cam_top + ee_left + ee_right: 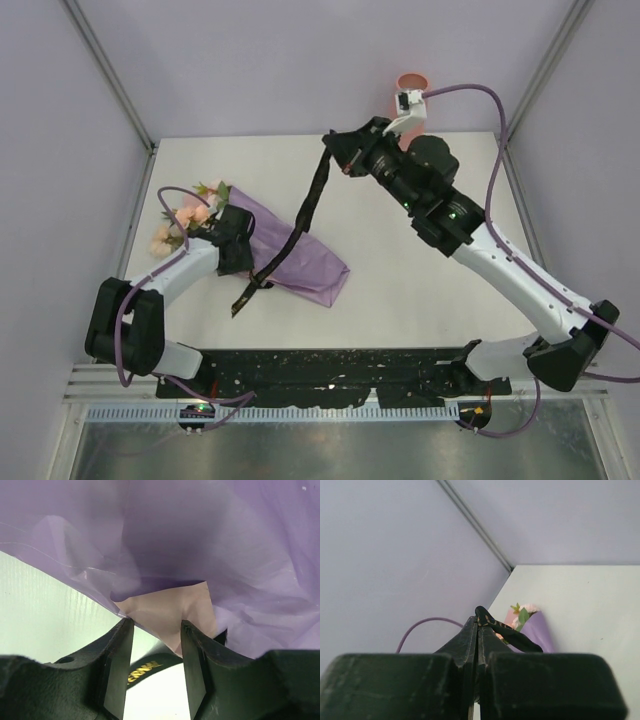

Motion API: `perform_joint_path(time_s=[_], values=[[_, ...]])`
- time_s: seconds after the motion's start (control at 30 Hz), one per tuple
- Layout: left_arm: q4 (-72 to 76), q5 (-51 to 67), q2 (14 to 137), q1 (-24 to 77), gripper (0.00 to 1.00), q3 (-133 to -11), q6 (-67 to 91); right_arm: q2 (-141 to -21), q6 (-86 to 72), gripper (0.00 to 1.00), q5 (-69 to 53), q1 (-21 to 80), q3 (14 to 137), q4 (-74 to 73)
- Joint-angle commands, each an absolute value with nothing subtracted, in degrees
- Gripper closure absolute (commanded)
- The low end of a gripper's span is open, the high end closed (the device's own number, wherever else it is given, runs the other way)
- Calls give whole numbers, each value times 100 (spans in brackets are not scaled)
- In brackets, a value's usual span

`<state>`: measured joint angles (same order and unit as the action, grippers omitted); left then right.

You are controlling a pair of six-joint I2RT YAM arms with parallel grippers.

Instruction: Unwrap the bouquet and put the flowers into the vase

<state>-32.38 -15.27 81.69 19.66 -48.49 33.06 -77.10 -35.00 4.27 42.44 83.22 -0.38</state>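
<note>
The bouquet lies on the white table, its purple wrap pointing right and its flowers at the left end. My left gripper sits over the bouquet's neck, its jaws apart. A pink paper corner lies at its fingertips. My right gripper is raised mid-table and shut on the black gold-lettered ribbon. The ribbon hangs down across the wrap to the table. The vase stands at the back edge, partly hidden behind the right wrist.
The right arm stretches diagonally over the table's right half. Grey walls and frame posts close in the back and sides. A purple cable loops beside the flowers.
</note>
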Motion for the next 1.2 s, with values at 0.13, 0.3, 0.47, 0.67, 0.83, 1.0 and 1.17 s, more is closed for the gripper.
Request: perform_joint_path(time_s=[0.13, 0.3, 0.47, 0.67, 0.83, 1.0, 1.17], values=[[-3050, -1687, 8209, 1951, 53, -4834, 3410, -6794, -2542, 94, 1537, 3841, 8332, 36], [-3102, -1766, 8165, 1942, 53, -4825, 3375, -6540, -1988, 95, 1784, 3200, 8358, -281], [-3190, -1705, 8069, 1942, 53, -4852, 3366, -6293, -1539, 95, 2415, 2314, 8253, -316], [-3339, -1810, 7910, 1951, 53, -4974, 3279, -6424, -328, 94, 2916, 1645, 8972, -448], [-3480, -1811, 7665, 1942, 53, -5097, 3182, -6837, 404, 95, 3207, 1249, 9676, -457], [-3682, -1705, 7313, 1951, 52, -5273, 3085, -7040, 545, 95, 3331, 915, 10159, -457], [-3805, -1442, 6865, 1943, 51, -5440, 3032, -7364, 624, 95, 3322, 432, 10695, -510]])
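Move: The black ribbon is already pinched in the right hand and goes towards the clear right side of the table, its middle some 33 cm to the right, 5 ahead and 45 below. The purple wrapper's middle lies about 15 cm left, 2 ahead and 43 below, and the vase some 20 cm right, 33 ahead and 31 below. From the left hand that clear side is about 57 cm right, 10 ahead and 5 below. The ribbon is drawn away from the bouquet by the right hand, which keeps it in shut fingers and sweeps about 36 cm right, past the near side of the vase, while climbing some 15 cm and swinging clockwise roughly 70 degrees. The half-open left hand stays low at the wrapper's near edge, then rises about 5 cm late on. ##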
